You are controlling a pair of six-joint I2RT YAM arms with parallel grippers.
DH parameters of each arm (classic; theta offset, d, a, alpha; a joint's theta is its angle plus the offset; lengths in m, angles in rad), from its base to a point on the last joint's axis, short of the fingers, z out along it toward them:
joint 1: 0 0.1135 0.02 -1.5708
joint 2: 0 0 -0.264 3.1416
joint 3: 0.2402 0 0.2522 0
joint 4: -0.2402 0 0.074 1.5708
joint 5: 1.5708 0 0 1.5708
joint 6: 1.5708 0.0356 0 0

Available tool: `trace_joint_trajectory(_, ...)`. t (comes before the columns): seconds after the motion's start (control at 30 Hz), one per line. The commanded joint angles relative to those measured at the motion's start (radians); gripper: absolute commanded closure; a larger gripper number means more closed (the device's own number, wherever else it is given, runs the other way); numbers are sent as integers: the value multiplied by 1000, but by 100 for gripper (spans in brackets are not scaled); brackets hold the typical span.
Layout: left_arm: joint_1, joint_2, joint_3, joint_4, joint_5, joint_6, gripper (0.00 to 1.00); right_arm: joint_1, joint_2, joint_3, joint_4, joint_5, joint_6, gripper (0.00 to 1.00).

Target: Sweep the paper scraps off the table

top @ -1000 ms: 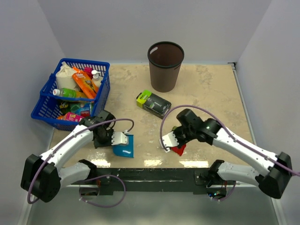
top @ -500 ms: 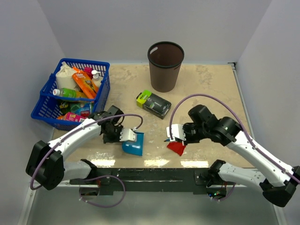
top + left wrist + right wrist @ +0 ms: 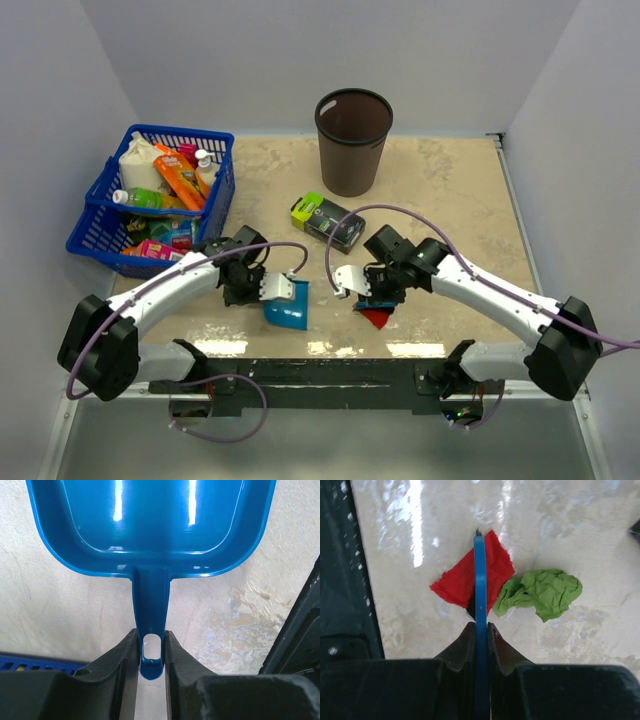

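My left gripper is shut on the handle of a blue plastic dustpan, which lies flat on the table with its mouth facing away from the wrist. In the top view the dustpan sits near the front rail, with the left gripper just behind it. My right gripper is shut on a thin blue brush, seen edge-on, its tip over a red paper scrap. A crumpled green paper scrap touches the red one. From above, the red scrap shows under the right gripper; the green one is hidden.
A brown waste bin stands at the back centre. A blue basket full of bottles and packets sits at the left. A black-and-lime box lies mid-table, just beyond both grippers. The black front rail runs close below the dustpan.
The left arm slid the dustpan a little to the right, then held still. The right arm swung its wrist leftward over the red scrap, which stayed in place.
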Motion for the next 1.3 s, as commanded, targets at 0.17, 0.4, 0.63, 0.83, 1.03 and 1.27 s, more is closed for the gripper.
trace_joint_trajectory(0.17,-38,70,-9,166,-4,-144,87,0,39,122,208,53,230,100)
trace_joint_trajectory(0.4,-57,230,54,246,12,-250,83,-20,-24,237,84,120,433,100)
trace_joint_trajectory(0.63,-77,300,143,238,45,-336,85,-142,-76,232,149,399,571,100)
trace_joint_trajectory(0.83,-103,296,189,153,5,-345,100,-241,-27,153,261,482,533,100)
trace_joint_trajectory(1.03,-114,317,234,87,-43,-325,100,-258,25,100,402,455,510,100)
trace_joint_trajectory(1.27,-112,179,53,336,12,-250,72,-258,86,113,450,387,503,100)
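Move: The right hand already holds the blue brush, its bristles at the red scrap, which lies about 3 cm back and 2 cm left of that hand and 9 cm below. The green scrap is 4 cm ahead, level sideways, 9 cm below; the razor box is some 15 cm ahead, 11 cm left and 7 cm below. From the left hand, holding the dustpan, the red scrap lies about 28 cm right, 4 cm back and 5 cm below. Forward and to the left, the right hand sweeps the brush some 5 cm, pushing the red and green scraps, then lifts roughly 10 cm, swings forward and right past the green scrap while turning about 50 degrees clockwise, and sinks partway beyond it. The left hand keeps hold of the dustpan and carries it right and forward towards the scraps, dipping, then rising slightly, with a small counter-clockwise turn. ##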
